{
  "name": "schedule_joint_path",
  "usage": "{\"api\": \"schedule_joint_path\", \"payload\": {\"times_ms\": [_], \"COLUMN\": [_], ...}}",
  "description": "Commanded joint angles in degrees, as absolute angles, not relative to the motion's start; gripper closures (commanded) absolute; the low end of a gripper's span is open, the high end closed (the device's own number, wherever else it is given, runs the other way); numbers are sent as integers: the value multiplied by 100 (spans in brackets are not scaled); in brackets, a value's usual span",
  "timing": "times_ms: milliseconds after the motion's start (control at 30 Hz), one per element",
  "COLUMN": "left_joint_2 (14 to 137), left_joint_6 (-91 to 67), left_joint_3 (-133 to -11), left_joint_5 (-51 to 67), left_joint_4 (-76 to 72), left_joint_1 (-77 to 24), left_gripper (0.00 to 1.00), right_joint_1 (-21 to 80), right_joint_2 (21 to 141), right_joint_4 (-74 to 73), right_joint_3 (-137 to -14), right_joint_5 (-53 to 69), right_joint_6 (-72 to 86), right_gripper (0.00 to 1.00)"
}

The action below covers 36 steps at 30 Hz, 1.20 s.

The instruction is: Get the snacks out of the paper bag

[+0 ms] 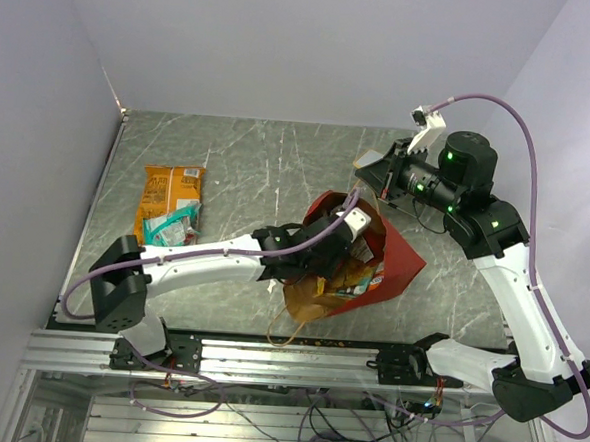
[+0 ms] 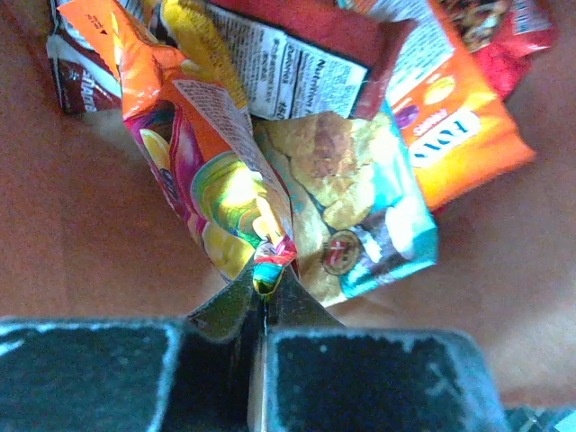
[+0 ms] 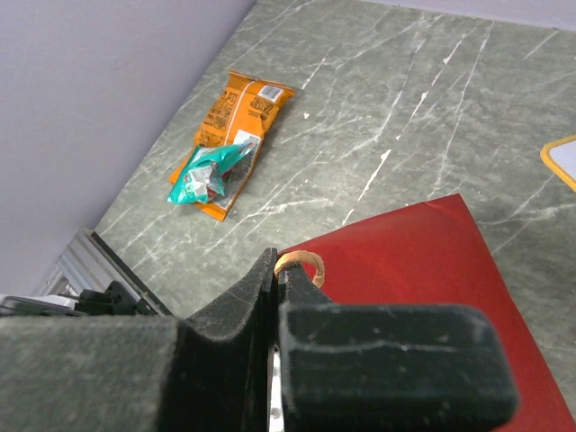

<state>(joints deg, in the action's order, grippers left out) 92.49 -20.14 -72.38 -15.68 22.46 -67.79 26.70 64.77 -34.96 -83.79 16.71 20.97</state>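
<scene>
The red paper bag [image 1: 398, 262] lies on its side mid-table, its brown mouth facing my left arm. That arm reaches into the mouth. Inside, my left gripper [image 2: 264, 281] is shut on the crimped corner of a multicoloured orange packet [image 2: 180, 153]. Under and beside that packet lie a teal snack [image 2: 378, 225], an orange one [image 2: 463, 135] and a dark-red one [image 2: 306, 36]. My right gripper [image 3: 279, 267] is shut on the bag's tan loop handle [image 3: 306, 263], holding it up above the bag's far edge [image 1: 370, 176]. An orange chip bag [image 1: 171, 193] and a teal packet [image 1: 169, 228] lie on the table at left.
A flat card with a yellow border [image 3: 562, 157] lies just beyond the bag near my right gripper. The bag's other loop handle [image 1: 288, 331] trails toward the table's front rail [image 1: 266, 360]. Grey walls close the left and back sides.
</scene>
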Motion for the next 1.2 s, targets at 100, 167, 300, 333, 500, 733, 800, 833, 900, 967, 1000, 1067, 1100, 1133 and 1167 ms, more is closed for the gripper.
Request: {"api": "schedule_joint_path", "payload": {"times_ms": [100,167,300,333,500,733,800,833,900,967,1000,1067,1100,1133,1167], "left_joint_2": [8486,8323,8001,7919,7603,7348,7288,7267,7221,7203,7207,7283,7345,7413,7478], "left_joint_6": [-1900,-1888,-1753,-1728,-1870,-1898,-1829,-1790,-1703,-1623,-1594,-1575,-1573,-1566,-1566], "left_joint_3": [-7653,-7738,-7883,-7911,-8076,-8583,-8800,-8918,-9166,-9420,-9554,-9889,-10087,-10271,-10428], "left_joint_5": [-1139,-1191,-1092,-1051,-1061,-1242,-1375,-1428,-1502,-1566,-1644,-1902,-2052,-2221,-2431], "left_joint_4": [2346,2437,2598,2640,2833,3311,3497,3592,3769,3936,4030,4272,4391,4515,4636], "left_joint_1": [-6776,-6776,-6776,-6772,-6776,-6768,-6759,-6745,-6697,-6630,-6590,-6494,-6442,-6398,-6337], "left_gripper": [93,93,93,93,93,93,93,93,93,93,93,93,93,93,93], "right_joint_1": [2663,2663,2662,2663,2663,2663,2663,2663,2663,2663,2663,2663,2663,2663,2663], "right_joint_2": [6451,6476,6527,6541,6467,6396,6406,6415,6411,6414,6404,6379,6364,6361,6359], "right_joint_4": [-3287,-3301,-3276,-3269,-3213,-3180,-3190,-3178,-3178,-3189,-3187,-3165,-3146,-3138,-3138], "right_joint_3": [-8418,-8449,-8473,-8490,-8439,-8382,-8401,-8396,-8404,-8408,-8402,-8357,-8324,-8305,-8290], "right_joint_5": [1616,1606,1592,1585,1481,1351,1338,1329,1320,1316,1316,1297,1296,1293,1287], "right_joint_6": [2121,2118,2118,2118,2133,2095,2075,2067,2050,2024,2010,1995,1987,1980,1977], "right_gripper": [100,100,100,100,100,100,100,100,100,100,100,100,100,100,100]}}
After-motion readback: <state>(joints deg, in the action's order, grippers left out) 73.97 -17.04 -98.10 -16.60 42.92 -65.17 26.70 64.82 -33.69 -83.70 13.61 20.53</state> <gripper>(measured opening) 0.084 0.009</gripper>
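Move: The left hand is inside the bag's mouth, holding a bright orange snack packet. The finished pile lies far to its left: the flat orange packet some 20 cm ahead, 43 cm left and 14 cm below, with the turquoise packet about 15 cm ahead and 42 cm left. The bag's middle is about 9 cm right and 5 cm ahead. From the right hand, the flat orange packet is roughly 13 cm ahead, 50 cm left and well below. Still pinching the bright orange packet by one end, the left hand lifts it about 25 cm up out of the bag, easing back a little at first, then swinging some 8 cm left and speeding up towards the end. The wrist tips the fingers up by roughly 20 degrees. The right hand stays nearly put and keeps its grip on the bag's handle. ##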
